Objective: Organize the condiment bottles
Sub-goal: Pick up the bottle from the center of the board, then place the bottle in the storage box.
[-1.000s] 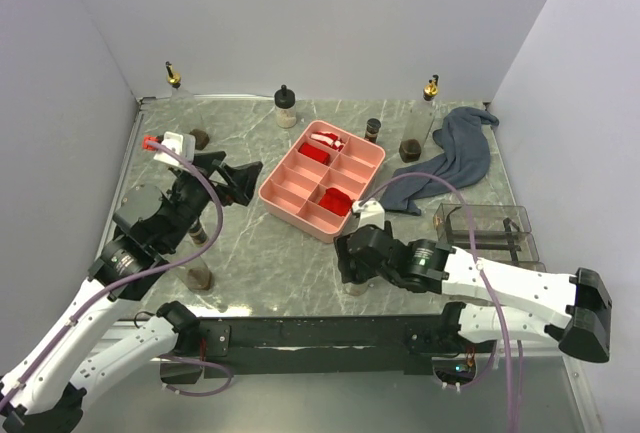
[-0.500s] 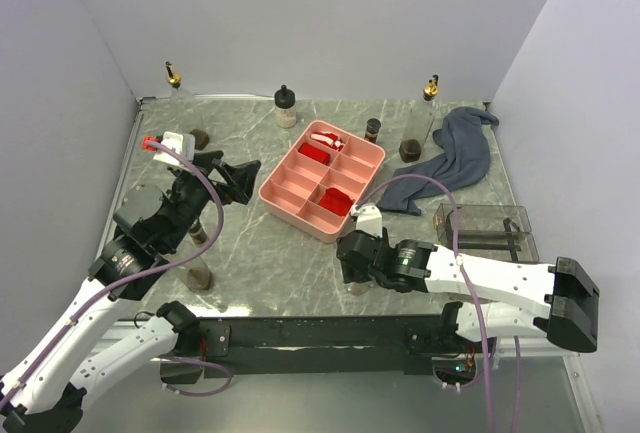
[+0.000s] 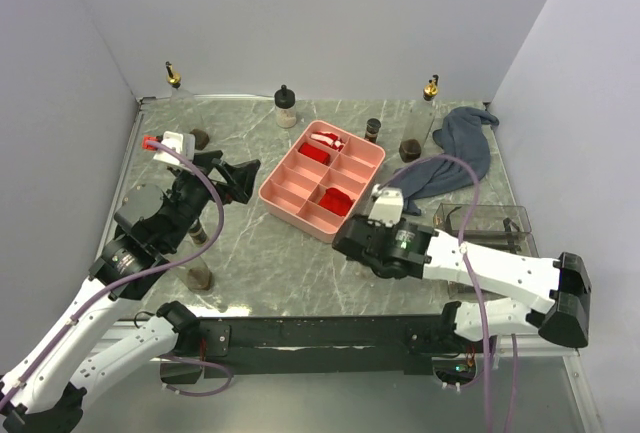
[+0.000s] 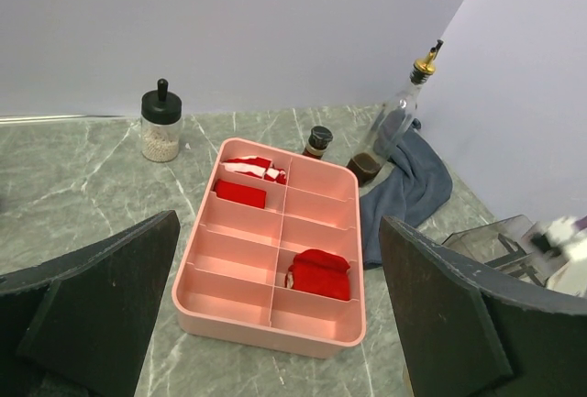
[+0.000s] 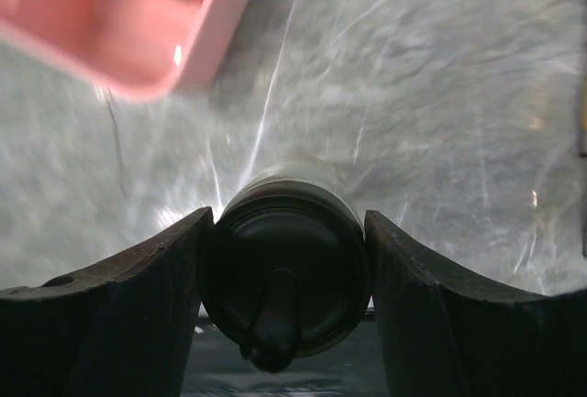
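My right gripper (image 5: 284,298) is shut on a black-capped bottle (image 5: 286,248), its fingers (image 5: 138,319) pressing both sides of the cap above the marble. From above, that gripper (image 3: 350,244) hovers just off the pink tray's near corner and hides the bottle. My left gripper (image 3: 236,179) is open and holds nothing, left of the tray. Along the back stand a gold-spouted bottle (image 3: 174,79), a cream jar with a black cap (image 3: 286,104), a small dark jar (image 3: 372,131) and a tall clear gold-spouted bottle (image 3: 426,105) with a brown base. Two more bottles (image 3: 203,237) stand by the left arm.
The pink divided tray (image 3: 298,189) holds red packets in three cells. A blue-grey cloth (image 3: 450,158) lies at the back right. A clear plastic box (image 3: 490,227) sits at the right, next to the right arm. Walls close in the back and sides.
The right gripper closed on the black-capped bottle, then rose and shifted right and away, toward the tray's near corner. The left arm has stayed still.
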Motion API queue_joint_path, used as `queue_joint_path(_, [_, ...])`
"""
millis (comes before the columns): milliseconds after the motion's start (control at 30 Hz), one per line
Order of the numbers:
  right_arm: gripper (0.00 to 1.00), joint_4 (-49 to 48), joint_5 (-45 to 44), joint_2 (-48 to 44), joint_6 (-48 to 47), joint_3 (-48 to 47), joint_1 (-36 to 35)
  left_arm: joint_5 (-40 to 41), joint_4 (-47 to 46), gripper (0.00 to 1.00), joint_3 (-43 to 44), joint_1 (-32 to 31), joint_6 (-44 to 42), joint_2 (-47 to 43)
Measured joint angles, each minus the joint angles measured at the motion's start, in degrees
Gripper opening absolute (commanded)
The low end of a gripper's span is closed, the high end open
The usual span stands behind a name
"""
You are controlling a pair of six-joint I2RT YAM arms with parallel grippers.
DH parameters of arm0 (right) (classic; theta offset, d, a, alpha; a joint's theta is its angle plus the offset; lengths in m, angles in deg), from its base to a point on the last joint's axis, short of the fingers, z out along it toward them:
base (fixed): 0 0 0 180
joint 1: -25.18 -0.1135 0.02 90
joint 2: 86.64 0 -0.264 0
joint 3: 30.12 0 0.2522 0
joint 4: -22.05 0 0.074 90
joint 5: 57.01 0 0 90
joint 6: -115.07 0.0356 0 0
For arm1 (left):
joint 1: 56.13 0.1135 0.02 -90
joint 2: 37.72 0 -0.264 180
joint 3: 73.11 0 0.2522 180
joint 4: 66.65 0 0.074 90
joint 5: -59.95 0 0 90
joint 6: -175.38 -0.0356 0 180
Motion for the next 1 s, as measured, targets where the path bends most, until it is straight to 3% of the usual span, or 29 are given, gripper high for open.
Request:
queue_joint_path(167, [0.00,10.3,-6.0,3.4,9.5,-9.9,4.3,0.0,0.0,0.97,0.0,0.0,0.0,0.2])
queue_joint_path(333, [0.00,13.5,-9.2,3.0,12.9,-14.4,17.5,0.0,0.0,0.97,0.0,0.0,0.0,0.2])
queue_joint_path(767, [0.00,14.0,-10.8,-2.9,15.1,-14.9,56.9,0.0,0.0,0.97,0.0,0.0,0.0,1.2])
queue_joint_path(1000, [0.00,14.0,-11.5,-5.4,16.3,-10.6,68.1,0.2,0.0,0.97,0.0,0.0,0.0,1.2])
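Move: The right hand already has the black-lidded bottle gripped by its lid and just clear of the board; the clear rack it is carried towards lies about 27 cm to the right, some 4 cm ahead and 10 cm below. From the same hand the pink divided box is about 20 cm ahead and 10 cm left, the blue-grey towel some 26 cm ahead and 21 cm right, both about 12 cm lower. From the idle left hand the rack is roughly 52 cm right, 4 cm back and 34 cm below. Keeping its grip on the bottle's black lid, the right hand first rises and reaches forward, then swings in a wide arc about 30 cm to the right, away from the pink box and over to the clear rack, climbing nearly 10 cm on the way. Throughout the swing the wrist turns some 80 degrees clockwise until the fingers point right and down, tipping up a little, and towards the end the hand draws back about 4 cm and sinks slightly. ##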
